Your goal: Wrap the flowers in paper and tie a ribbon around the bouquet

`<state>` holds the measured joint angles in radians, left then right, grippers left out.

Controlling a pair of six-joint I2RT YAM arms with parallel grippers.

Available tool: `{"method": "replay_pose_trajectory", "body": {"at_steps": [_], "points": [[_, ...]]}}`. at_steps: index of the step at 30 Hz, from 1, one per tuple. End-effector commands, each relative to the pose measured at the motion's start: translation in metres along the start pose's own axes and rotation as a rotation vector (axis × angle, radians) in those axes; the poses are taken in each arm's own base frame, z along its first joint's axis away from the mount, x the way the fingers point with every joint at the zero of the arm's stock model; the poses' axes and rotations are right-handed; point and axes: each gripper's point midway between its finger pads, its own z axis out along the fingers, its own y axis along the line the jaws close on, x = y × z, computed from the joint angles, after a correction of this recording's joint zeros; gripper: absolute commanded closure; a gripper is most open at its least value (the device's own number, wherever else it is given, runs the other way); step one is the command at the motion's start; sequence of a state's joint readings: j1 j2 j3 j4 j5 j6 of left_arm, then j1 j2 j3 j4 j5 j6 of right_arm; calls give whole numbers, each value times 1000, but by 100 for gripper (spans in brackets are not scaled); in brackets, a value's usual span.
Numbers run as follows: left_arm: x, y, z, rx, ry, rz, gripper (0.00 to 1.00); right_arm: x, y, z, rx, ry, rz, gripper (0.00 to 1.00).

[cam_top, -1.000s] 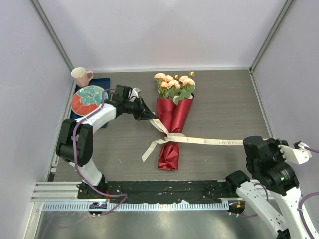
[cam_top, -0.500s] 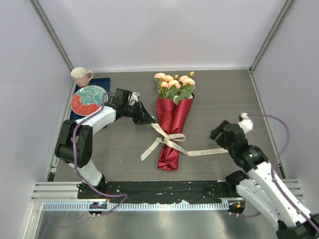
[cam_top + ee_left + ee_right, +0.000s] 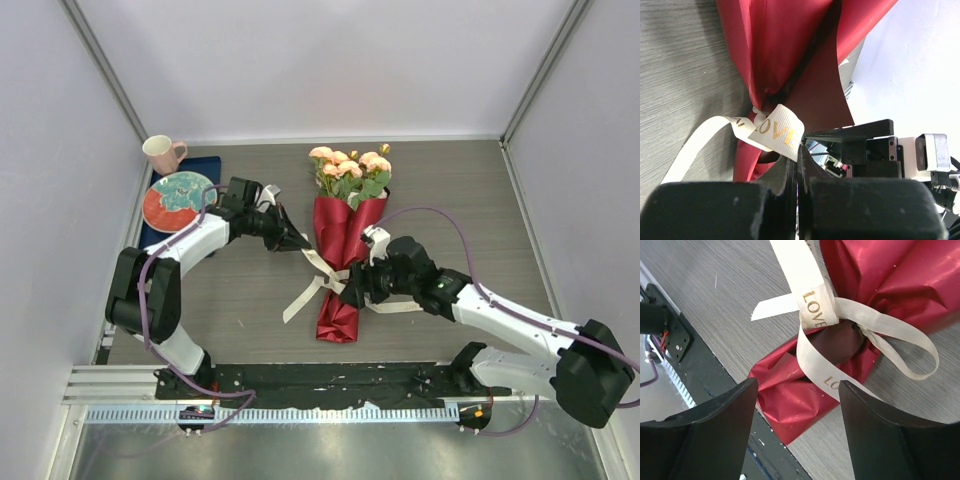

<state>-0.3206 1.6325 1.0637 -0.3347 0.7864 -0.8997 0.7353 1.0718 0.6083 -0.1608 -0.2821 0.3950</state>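
The bouquet lies mid-table: peach-pink flowers at the far end, their stems inside a cone of red paper. A cream ribbon is knotted loosely round the cone's waist, with one tail slack at the left and another by the right arm. My left gripper is shut on a ribbon end beside the cone. In its wrist view the "LOVE" ribbon runs into the closed left gripper, with the paper behind. My right gripper hangs open over the knot. Its wrist view shows the ribbon and paper below the empty right gripper.
A pink mug, a patterned red and teal plate and a dark blue tray sit at the far left, behind the left arm. A black rail runs along the near table edge, also seen as the black rail.
My right gripper let go of the ribbon's right end, opened, and swung in from the right edge to above the knot. The right tail went slack. The left gripper barely moved.
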Motion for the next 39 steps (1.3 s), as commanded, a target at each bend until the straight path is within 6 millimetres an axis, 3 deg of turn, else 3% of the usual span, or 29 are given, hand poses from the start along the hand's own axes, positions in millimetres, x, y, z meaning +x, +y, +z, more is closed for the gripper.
{"method": "replay_pose_trajectory", "body": {"at_steps": [1,7,14,19,26,36,39], "points": [[2,-22,-11,40,-4,62,100,-23,12,6,-45,-72,-145,28],[7,-20,-12,34,1,61,100,-34,0,12,33,-111,-209,29],[10,-21,-14,34,2,65,100,-24,1,26,3,-43,-216,37],[11,-20,-15,34,0,69,100,-27,0,23,20,-59,-207,55],[15,-14,-14,24,2,66,100,-27,1,23,25,-54,-156,88],[27,5,-21,-39,-21,73,100,-33,-11,22,122,-94,-13,84],[31,10,-22,-50,-26,67,100,-35,-15,22,146,-113,14,90]]}}
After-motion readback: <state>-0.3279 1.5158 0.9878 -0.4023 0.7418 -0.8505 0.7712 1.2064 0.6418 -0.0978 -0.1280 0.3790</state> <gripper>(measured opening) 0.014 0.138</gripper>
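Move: The ribbon strand that crosses just below the knot lies close in front of the open right hand: about 2 cm ahead, 1 cm left and 3 cm below. The knot is some 5 cm ahead, 1 cm left and 4 cm below it; the loose left tail lies about 10 cm left, level with it and 7 cm lower, and the bouquet's stem end 5 cm back, 3 cm left. For the left hand the strand is roughly 9 cm back and 7 cm right, 5 cm below. The ribbon strand beside the knot is what the right hand goes down on: it sinks about 2.5 cm with a little forward and left travel, rolling its wrist some 10 degrees, closes its wide-open fingers and pinches the strand, then eases another centimetre forward. The left hand, still shut on its own ribbon end, draws that end back about 2.5 cm, mostly late, with a slight drift left. ##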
